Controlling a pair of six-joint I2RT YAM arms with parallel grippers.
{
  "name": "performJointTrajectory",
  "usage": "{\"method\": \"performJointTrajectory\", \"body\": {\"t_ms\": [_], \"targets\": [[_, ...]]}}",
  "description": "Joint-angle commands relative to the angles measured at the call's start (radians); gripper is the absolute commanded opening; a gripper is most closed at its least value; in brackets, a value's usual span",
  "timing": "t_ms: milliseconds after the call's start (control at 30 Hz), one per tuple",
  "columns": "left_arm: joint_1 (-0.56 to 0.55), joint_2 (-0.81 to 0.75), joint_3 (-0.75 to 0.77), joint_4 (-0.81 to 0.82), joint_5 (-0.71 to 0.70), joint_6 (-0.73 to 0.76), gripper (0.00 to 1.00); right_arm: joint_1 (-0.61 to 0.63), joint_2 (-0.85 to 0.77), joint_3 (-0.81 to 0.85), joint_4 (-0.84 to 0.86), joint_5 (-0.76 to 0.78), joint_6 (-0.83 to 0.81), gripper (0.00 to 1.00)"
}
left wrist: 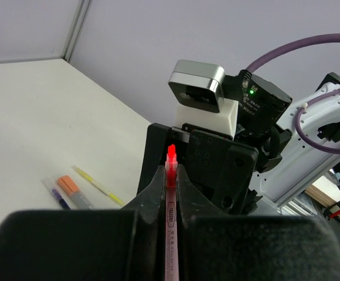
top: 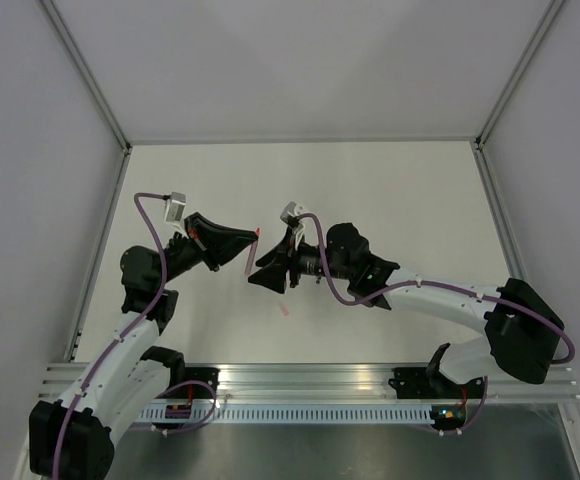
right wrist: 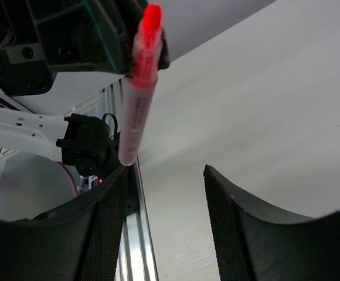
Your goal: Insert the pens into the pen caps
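Note:
My left gripper (top: 250, 243) (left wrist: 172, 173) is shut on a pink pen (top: 251, 252) (left wrist: 171, 211) held above the table, its bare red tip sticking out past the fingers. In the right wrist view the same pink pen (right wrist: 136, 99) hangs just beyond the left fingertip of my right gripper (right wrist: 165, 178), which is open and holds nothing. From above, the right gripper (top: 261, 274) faces the pen from the right. A pale pink cap (top: 283, 311) lies on the table below them. An orange cap (left wrist: 68, 185), a yellow pen (left wrist: 98, 185), a dark purple pen (left wrist: 58, 196) and a grey pen (left wrist: 82, 200) lie together.
White walls with metal posts (top: 95, 95) close in the white table (top: 390, 190). An aluminium rail (top: 320, 378) runs along the near edge by the arm bases. The right arm's wrist camera (left wrist: 197, 85) stands close in front of the left gripper.

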State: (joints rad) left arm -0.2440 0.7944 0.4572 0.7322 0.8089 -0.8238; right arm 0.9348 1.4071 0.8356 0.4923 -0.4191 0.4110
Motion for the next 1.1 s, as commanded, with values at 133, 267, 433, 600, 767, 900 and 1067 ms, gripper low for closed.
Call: {"method": "performJointTrajectory", "body": {"t_ms": [133, 267, 433, 600, 767, 900, 1067], "targets": [[-0.003, -0.032, 0.005, 0.036, -0.019, -0.035, 0.02, 0.022, -0.037, -0.009, 0.026, -0.07, -0.061, 0.61], [-0.003, -0.044, -0.003, 0.032, -0.028, -0.04, 0.02, 0.022, -0.046, -0.003, 0.057, -0.058, -0.02, 0.62], [-0.003, -0.066, -0.026, 0.042, -0.053, -0.041, 0.02, 0.022, -0.043, 0.005, 0.138, -0.014, 0.038, 0.62], [-0.003, -0.073, -0.034, 0.072, -0.065, -0.058, 0.02, 0.024, 0.009, 0.022, 0.238, -0.023, 0.113, 0.6], [-0.003, -0.083, -0.04, 0.079, -0.083, -0.049, 0.02, 0.029, 0.049, 0.02, 0.322, -0.037, 0.179, 0.49], [-0.003, -0.092, -0.067, 0.116, -0.102, -0.055, 0.02, 0.032, 0.073, 0.007, 0.399, -0.043, 0.222, 0.31], [-0.001, -0.104, -0.068, 0.11, -0.112, -0.064, 0.14, 0.03, 0.047, -0.016, 0.365, 0.006, 0.226, 0.0]]}}
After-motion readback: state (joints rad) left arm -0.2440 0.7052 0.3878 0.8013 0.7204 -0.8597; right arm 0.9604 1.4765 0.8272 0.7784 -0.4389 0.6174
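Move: The pink pen hangs tip-up from the left fingers, its middle some 3 cm below the left hand and 1 cm back. From the open right hand that middle is about 5 cm up, 2 cm to the left and 1 cm back. On the table about 22 cm below the right hand lie a small pink cap, level with it and 3 cm right, and the navy pen, roughly 11 cm ahead and 12 cm right. Back by about 1.5 cm, then up some 3.5 cm and about 2 cm left, the right hand comes to the lower part of the hanging pink pen, rolling roughly 10 degrees so its left side rises. Its fingers close and pinch the pen's body below the left fingers. The left hand keeps the upper end, easing about 1 cm left and up. ##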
